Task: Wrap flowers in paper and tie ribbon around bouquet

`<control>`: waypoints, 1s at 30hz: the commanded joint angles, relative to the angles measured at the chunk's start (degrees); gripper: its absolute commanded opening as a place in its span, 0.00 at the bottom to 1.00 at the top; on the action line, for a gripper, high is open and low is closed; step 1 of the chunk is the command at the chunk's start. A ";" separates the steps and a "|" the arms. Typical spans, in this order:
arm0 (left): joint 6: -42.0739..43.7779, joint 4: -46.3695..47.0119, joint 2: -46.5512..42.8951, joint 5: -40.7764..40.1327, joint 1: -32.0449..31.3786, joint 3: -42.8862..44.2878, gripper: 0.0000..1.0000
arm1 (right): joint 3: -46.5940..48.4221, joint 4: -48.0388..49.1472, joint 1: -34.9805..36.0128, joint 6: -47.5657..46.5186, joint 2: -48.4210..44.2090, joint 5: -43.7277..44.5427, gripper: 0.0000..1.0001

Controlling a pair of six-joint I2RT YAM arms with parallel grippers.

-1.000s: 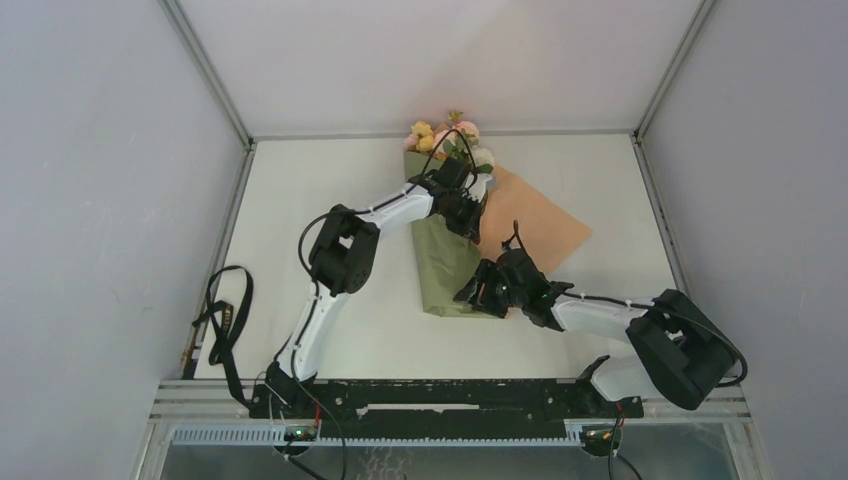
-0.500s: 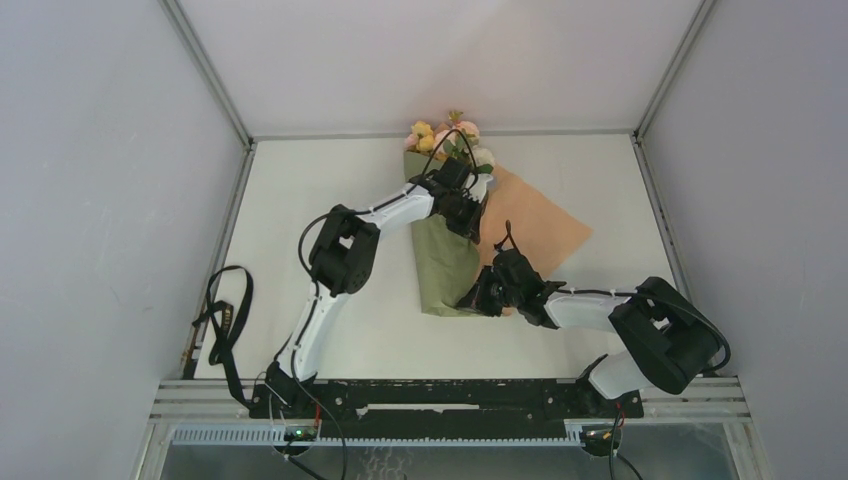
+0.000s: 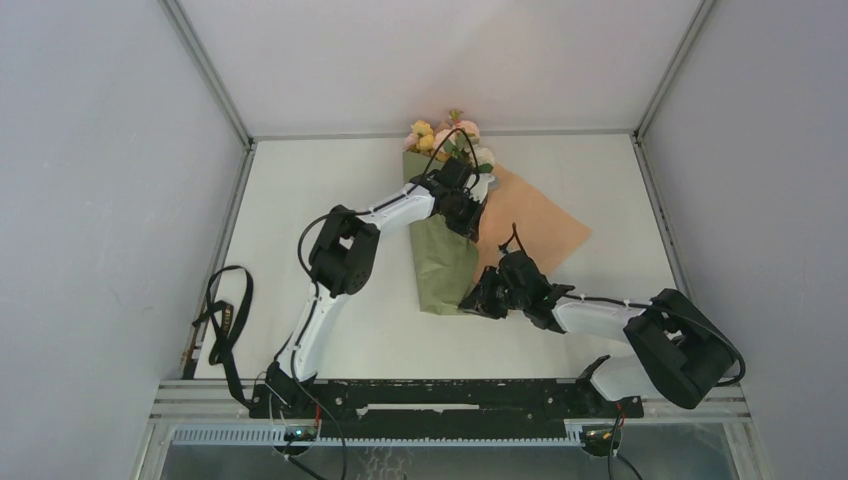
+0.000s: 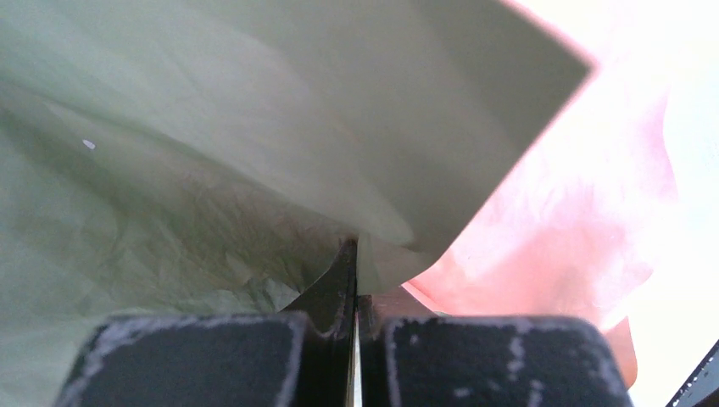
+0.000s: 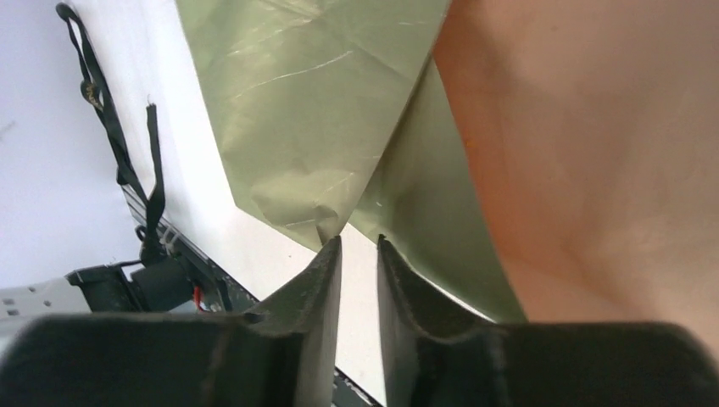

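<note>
The flowers (image 3: 445, 137) lie at the table's far edge, their pink and yellow heads sticking out of the paper. The paper's olive face (image 3: 443, 265) is folded over the stems, and its peach face (image 3: 530, 225) spreads flat to the right. My left gripper (image 3: 468, 225) is shut on a raised olive fold (image 4: 356, 246) of the paper just below the blooms. My right gripper (image 3: 472, 298) sits at the paper's lower corner. Its jaws (image 5: 358, 242) stand slightly apart, with bare table between them and the corner (image 5: 326, 222) just past the tips. The black ribbon (image 3: 225, 320) lies looped at the table's left front edge.
The white table (image 3: 310, 200) is walled at the back and sides by metal rails (image 3: 215, 70). A black base rail (image 3: 440, 395) runs along the near edge. The ribbon (image 5: 110, 136) also shows at the left of the right wrist view.
My right gripper closed down from a wide opening at the paper's lower corner and has since parted a little. Its arm swung slightly left and back. The left arm has not moved.
</note>
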 commanded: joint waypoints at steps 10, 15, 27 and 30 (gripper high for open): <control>-1.09 0.77 -4.66 1.57 -0.35 2.38 0.00 | -2.62 15.84 -1.84 8.19 1.60 -4.19 0.52; -1.11 0.95 -4.48 1.47 -0.31 1.83 0.00 | -7.15 14.95 -1.93 10.40 -7.02 1.79 0.44; -0.84 0.96 -4.16 1.01 -0.35 1.91 0.00 | -6.31 14.59 -1.32 12.29 -12.13 6.02 0.71; -0.77 1.02 -4.29 0.80 -0.31 1.74 0.00 | -3.53 18.07 -1.24 11.80 -5.88 2.68 0.73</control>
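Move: The near corner of the folded green paper sits right at the right gripper's slightly parted fingertips, about 1 cm to its left and 1 cm below. The green panel's middle is some 12 cm farther out than the right gripper and 6 cm to its left; the open peach sheet lies about 21 cm ahead and 16 cm to the right. From the left gripper, still shut on the fold, that corner is roughly 20 cm back and 3 cm left. Spread the right gripper's fingers wide to come free of the paper's near corner, easing about 1 cm forward and left, then draw it up and to the right, clear of the fold, to some 5 cm higher, before it sinks slightly and eases forward. Meanwhile roll its left side up and turn it clockwise, each roughly 15 degrees. Keep the left gripper still, shut on the fold. ##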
